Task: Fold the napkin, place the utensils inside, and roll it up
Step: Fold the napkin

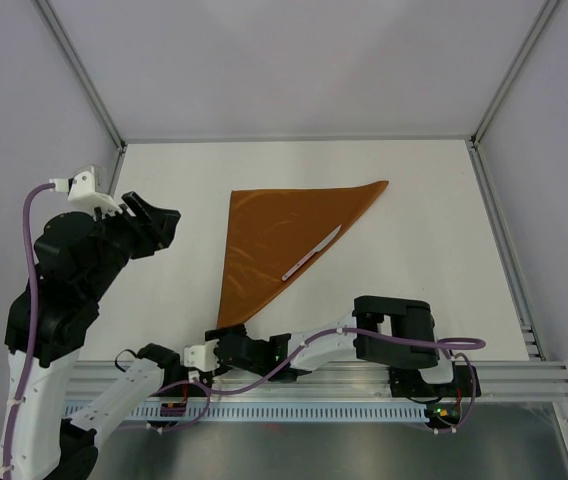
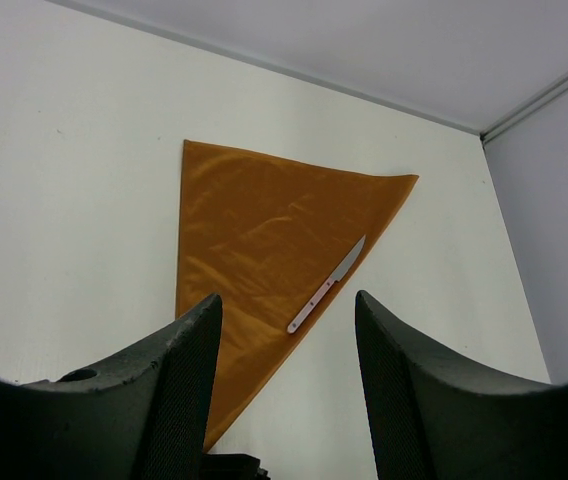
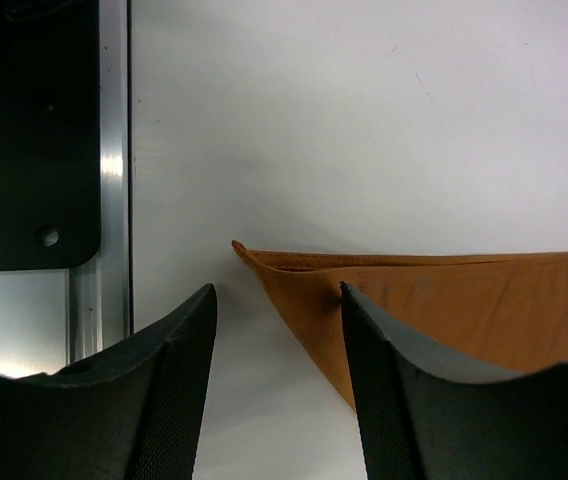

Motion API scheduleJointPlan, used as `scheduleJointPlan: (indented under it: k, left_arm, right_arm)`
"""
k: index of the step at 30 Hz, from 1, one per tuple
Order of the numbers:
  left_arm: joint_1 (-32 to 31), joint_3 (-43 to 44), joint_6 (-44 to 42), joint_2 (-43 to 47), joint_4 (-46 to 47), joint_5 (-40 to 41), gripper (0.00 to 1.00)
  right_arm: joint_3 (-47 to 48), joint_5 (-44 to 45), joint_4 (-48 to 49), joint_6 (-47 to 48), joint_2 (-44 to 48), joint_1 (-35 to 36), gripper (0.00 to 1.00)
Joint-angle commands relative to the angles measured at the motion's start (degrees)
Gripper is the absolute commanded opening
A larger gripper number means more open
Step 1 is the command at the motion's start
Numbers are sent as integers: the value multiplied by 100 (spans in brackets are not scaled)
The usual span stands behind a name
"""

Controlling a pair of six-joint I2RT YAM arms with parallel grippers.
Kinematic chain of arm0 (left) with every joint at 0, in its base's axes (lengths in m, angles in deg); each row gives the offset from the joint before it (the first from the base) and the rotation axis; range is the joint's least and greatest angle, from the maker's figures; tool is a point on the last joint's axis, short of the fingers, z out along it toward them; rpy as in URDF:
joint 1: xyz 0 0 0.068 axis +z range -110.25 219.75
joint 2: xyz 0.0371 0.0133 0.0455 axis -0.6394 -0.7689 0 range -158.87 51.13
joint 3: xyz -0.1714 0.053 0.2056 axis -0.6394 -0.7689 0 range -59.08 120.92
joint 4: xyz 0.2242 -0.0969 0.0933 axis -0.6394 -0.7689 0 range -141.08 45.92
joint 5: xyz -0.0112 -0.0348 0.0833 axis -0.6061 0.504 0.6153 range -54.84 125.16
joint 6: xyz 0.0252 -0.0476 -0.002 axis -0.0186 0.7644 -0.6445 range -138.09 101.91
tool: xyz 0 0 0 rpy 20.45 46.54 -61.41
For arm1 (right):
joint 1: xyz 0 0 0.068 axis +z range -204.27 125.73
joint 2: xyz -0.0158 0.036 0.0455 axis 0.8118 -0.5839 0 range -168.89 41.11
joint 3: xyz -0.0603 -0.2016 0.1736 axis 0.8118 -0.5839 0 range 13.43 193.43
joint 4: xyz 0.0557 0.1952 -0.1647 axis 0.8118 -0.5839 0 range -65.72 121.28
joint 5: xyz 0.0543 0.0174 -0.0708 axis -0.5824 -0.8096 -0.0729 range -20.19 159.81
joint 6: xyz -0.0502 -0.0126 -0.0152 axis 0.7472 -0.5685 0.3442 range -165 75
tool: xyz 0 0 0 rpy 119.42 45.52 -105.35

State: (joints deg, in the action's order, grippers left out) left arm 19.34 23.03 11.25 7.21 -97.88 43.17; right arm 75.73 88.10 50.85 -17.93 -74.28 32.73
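The rust-brown napkin lies folded into a triangle on the white table, one point toward the near edge. A slim silvery knife lies along its diagonal edge. My left gripper is open and empty, raised left of the napkin; its wrist view shows the napkin and knife well ahead. My right gripper is open, low at the napkin's near corner. Its right finger is over the cloth and its left finger is over bare table.
An aluminium rail runs along the near table edge, close beside my right gripper in the right wrist view. Grey enclosure walls and frame posts bound the table at the back and both sides.
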Motion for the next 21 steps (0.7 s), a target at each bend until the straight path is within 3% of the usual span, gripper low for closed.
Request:
scheduleJointPlan:
  k: [1,6,13,21]
  left_arm:
    - [-8,-37,54,77,1,-89,60]
    - [-8,-81,19,103,1,-124,60]
    - [-8,-213,19,129,1,-151,60]
    - [-8,-230,-16,112,10,-168,60]
  right_arm:
    - [238,167,381,53,-176,1,58]
    - [256,237,416,141,-203,1,51]
    - [300,272,363,193,-247,1,26]
    - [475,307,179,141,-168,-25,15]
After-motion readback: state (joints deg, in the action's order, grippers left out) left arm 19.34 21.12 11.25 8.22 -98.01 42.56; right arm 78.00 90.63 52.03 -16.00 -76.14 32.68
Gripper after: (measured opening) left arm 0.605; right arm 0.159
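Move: The napkin's near-left corner, with its folded layers, lies almost between the right gripper's open fingers. It is about 1 cm back, 1 cm left and 1 cm below the hand point. The knife lies on the cloth some 23 cm ahead of the right hand, 22 cm to its right and 2 cm below. From the raised left hand, the corner is about 11 cm back, 4 cm right and 37 cm down. Close the right gripper on the napkin's near-left corner, from well open to nearly shut, so that the fingertips pinch the folded cloth just inside the tip. While they close, ease the hand forward and left about 1 cm each way, close over the table. Then start lifting by just under 1 cm, keeping the pinch. ##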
